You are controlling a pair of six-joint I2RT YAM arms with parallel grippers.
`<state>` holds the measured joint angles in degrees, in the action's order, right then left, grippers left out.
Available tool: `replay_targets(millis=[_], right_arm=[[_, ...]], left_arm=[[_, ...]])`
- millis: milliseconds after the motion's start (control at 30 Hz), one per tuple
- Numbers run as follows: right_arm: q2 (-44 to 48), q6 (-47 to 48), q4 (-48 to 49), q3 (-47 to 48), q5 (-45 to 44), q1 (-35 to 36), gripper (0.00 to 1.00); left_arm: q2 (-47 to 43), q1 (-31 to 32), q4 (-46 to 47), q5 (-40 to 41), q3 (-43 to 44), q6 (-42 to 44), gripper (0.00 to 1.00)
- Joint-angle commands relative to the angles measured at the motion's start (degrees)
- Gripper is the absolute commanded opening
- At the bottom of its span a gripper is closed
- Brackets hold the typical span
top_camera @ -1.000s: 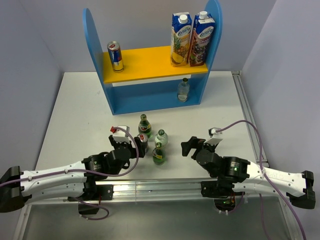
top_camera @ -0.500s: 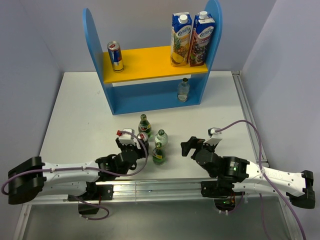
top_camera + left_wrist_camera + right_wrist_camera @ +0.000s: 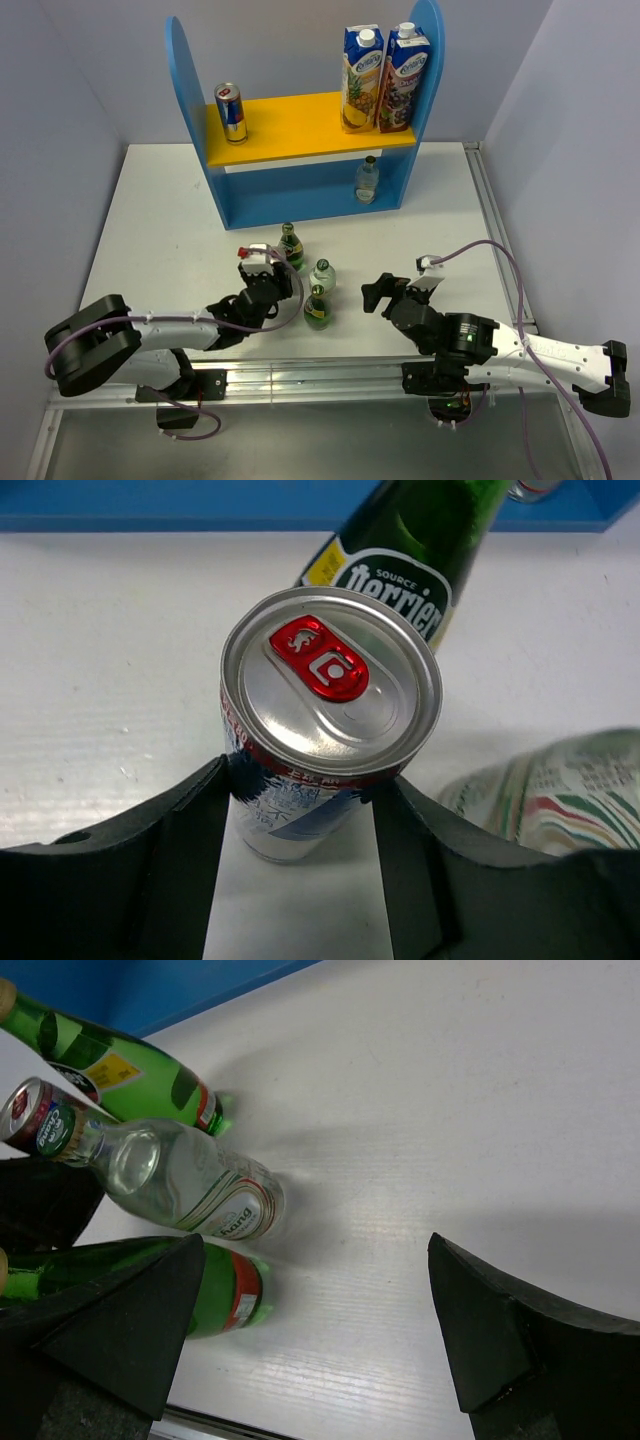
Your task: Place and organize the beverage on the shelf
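My left gripper [image 3: 300, 785] is shut on a blue-and-silver can [image 3: 330, 695] that stands upright on the table, with a black finger pressed against each side. In the top view the left gripper [image 3: 272, 274] covers that can. Beside it stand a dark green bottle [image 3: 290, 247], a clear bottle [image 3: 322, 275] and a second green bottle [image 3: 318, 308]. The blue shelf [image 3: 300, 205] holds another can [image 3: 231, 112] on its yellow board and a clear bottle [image 3: 367, 180] on the lower level. My right gripper [image 3: 395, 290] is open, right of the bottles and holding nothing.
Two juice cartons [image 3: 382, 78] stand at the right end of the yellow board. The right wrist view shows the clear bottle [image 3: 190, 1185] and the near green bottle [image 3: 225, 1295] just left of its open fingers [image 3: 490, 1330]. A metal rail [image 3: 300, 372] runs along the near table edge.
My left gripper has moved forward around the can on the table and closed on it. The right arm has stayed still.
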<state>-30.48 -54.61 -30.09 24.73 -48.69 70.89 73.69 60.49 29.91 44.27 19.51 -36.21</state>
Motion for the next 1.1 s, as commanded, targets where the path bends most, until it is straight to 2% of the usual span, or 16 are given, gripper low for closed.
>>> replay_targets(millis=[0, 67, 167, 200, 300, 533, 733, 867, 1067], right_arm=[[0.3, -0.8, 1.3, -0.2, -2.7, 0.4, 0.99], [0.4, -0.9, 1.4, -0.5, -2.7, 0.4, 0.99], [0.9, -0.9, 1.7, -0.8, -2.9, 0.4, 0.99], [1.0, -0.9, 1.6, -0.8, -2.8, 0.5, 0.99], [1.2, -0.7, 1.8, -0.8, -2.6, 0.5, 0.99], [1.1, -0.7, 1.9, -0.8, -2.6, 0.5, 0.99], [1.7, -0.6, 2.0, -0.9, -2.9, 0.5, 0.99], [1.8, -0.4, 2.0, -1.0, -2.8, 0.5, 0.99], [2.1, -0.3, 2.1, -1.0, -2.8, 0.5, 0.99]], left_arm=[[1.9, -4.1, 6.4, -3.1, 1.4, 4.6, 0.31], [3.1, -5.0, 7.1, -3.7, 2.4, 6.0, 0.26], [4.5, -6.0, 6.7, -4.1, 4.0, 6.9, 0.04], [4.8, -6.1, 6.3, -4.1, 4.3, 7.0, 0.0], [3.3, -6.0, 3.0, -4.1, 5.3, 6.2, 0.0], [-14.5, -4.8, -13.2, -0.9, 7.2, 4.3, 0.0], [-24.0, -4.7, -25.1, 0.9, 13.4, 6.1, 0.0], [-23.3, -4.8, -28.4, 2.0, 22.4, 10.1, 0.0], [-14.6, -7.9, -31.8, -1.6, 40.0, 17.1, 0.0]])
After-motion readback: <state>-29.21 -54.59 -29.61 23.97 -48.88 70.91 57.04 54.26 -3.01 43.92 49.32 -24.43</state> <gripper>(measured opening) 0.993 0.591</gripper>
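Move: The blue-silver can is already between my left fingers. I'm taking it to the yellow shelf space, about 25 cm ahead, 5 left and 17 up; the first can up there stands some 27 ahead, 11 left and 24 up. The rear green bottle is 6 cm ahead, 1 right; the clear bottle 2 ahead, 9 right; the front green bottle 7 back, 8 right. From my right hand the shelf space is roughly 31 ahead, 24 left, 12 up. Keeping my left fingers shut on the can, I first drive forward about 3 cm, pushing the can against the rear green bottle, then draw back some 2 cm while easing left. From there I lift the can fast, about 20 cm up past that bottle in front of the shelf, tipping my fingers up some 10 degrees and starting forward again at the end. ##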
